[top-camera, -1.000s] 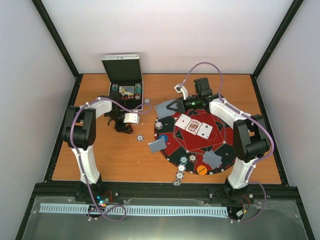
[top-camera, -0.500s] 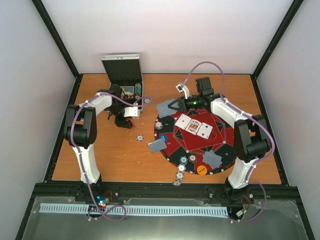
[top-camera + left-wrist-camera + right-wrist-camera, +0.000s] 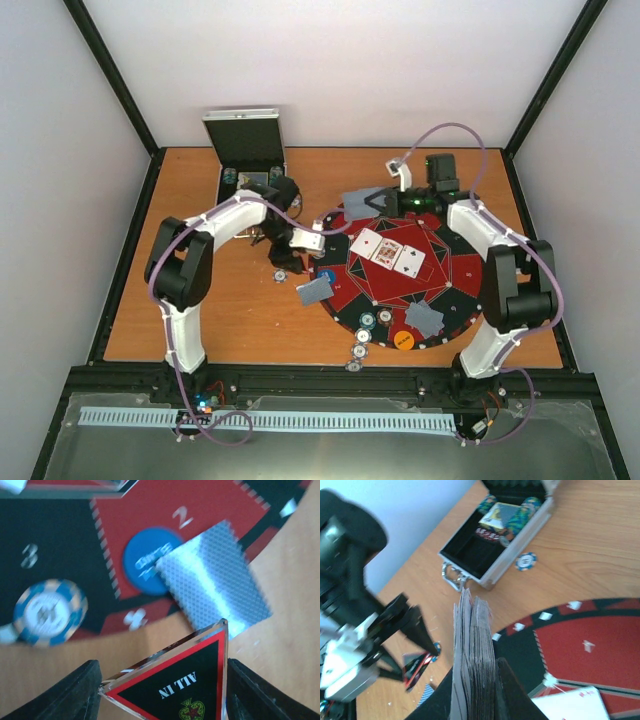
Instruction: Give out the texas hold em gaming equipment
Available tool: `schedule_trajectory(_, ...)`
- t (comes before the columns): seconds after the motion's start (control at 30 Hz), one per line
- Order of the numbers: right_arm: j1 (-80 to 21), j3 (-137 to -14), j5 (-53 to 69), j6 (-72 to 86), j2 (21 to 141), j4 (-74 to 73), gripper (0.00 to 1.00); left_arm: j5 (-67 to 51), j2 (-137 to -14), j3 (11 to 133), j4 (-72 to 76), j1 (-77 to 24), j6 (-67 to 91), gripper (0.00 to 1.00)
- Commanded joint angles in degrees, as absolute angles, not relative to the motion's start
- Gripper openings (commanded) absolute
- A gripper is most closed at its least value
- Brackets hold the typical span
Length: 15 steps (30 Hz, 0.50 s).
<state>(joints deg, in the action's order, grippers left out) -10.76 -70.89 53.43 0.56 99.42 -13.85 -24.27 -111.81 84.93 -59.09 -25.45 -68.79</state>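
Observation:
My left gripper (image 3: 162, 692) is shut on a clear triangular plaque (image 3: 172, 680), black with a red border and the words ALL IN. It hangs at the left edge of the round black-and-red poker mat (image 3: 455, 300). Just beyond it lie a face-down playing card (image 3: 215, 580), a blue marker disc (image 3: 145, 560) and a blue-and-white poker chip (image 3: 50, 611). My right gripper (image 3: 475, 680) is shut on a thick deck of cards (image 3: 475, 645), held on edge over the mat's far rim (image 3: 375, 203). Three face-up cards (image 3: 388, 252) lie at the mat's centre.
An open metal case (image 3: 250, 165) with chips and a card box stands at the back left, one loose chip (image 3: 525, 560) beside it. Another face-down card (image 3: 425, 318), an orange disc (image 3: 403, 340) and chips (image 3: 358, 350) lie at the mat's near edge.
My left arm has swung from beside the case rightward to the mat's left edge, carrying the plaque. My right gripper has shifted a little to the right with the deck.

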Motion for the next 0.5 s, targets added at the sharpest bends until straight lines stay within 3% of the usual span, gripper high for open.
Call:
schedule_trajectory(0.0, -6.92, -67.15, 51.63, 3.58, 93.77, -8.29, 0.03, -26.41, -108.81, 86.84, -62.22, -31.97, -65.0, 0.44)
schedule_trajectory(0.23, -5.21, -62.34, 49.02, 3.36, 90.18, -6.35, 0.03, -24.01, -112.15, 87.01, -56.22, -43.24, -63.38, 0.44)
schedule_trajectory(0.47, -5.21, -58.89, 48.98, 3.41, 86.53, -4.41, 0.03, -23.98, -116.17, 89.89, -52.06, -47.96, -63.97, 0.43)
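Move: My left hand holds the ALL IN token some 7 cm above the table. The green-and-blue 50 chip near the board's near-left rim lies about 21 cm right and 15 cm back. On the way, the face-down cards are roughly 7 cm right and 7 cm back, the blue button 10 cm right and 4 cm back. My right hand, holding the deck, has the middle face-up card about 11 cm back, 5 cm right and 19 cm below. Keeping the ALL IN token pinched, I sweep my left hand right and back about 14 cm, nearly level, off the bare wood and over the face-down cards towards the 50 chip, turning the wrist some 15 degrees clockwise and slowing. My right hand still grips the deck and carries it about 5 cm right, turning slightly clockwise, then all but halts. ##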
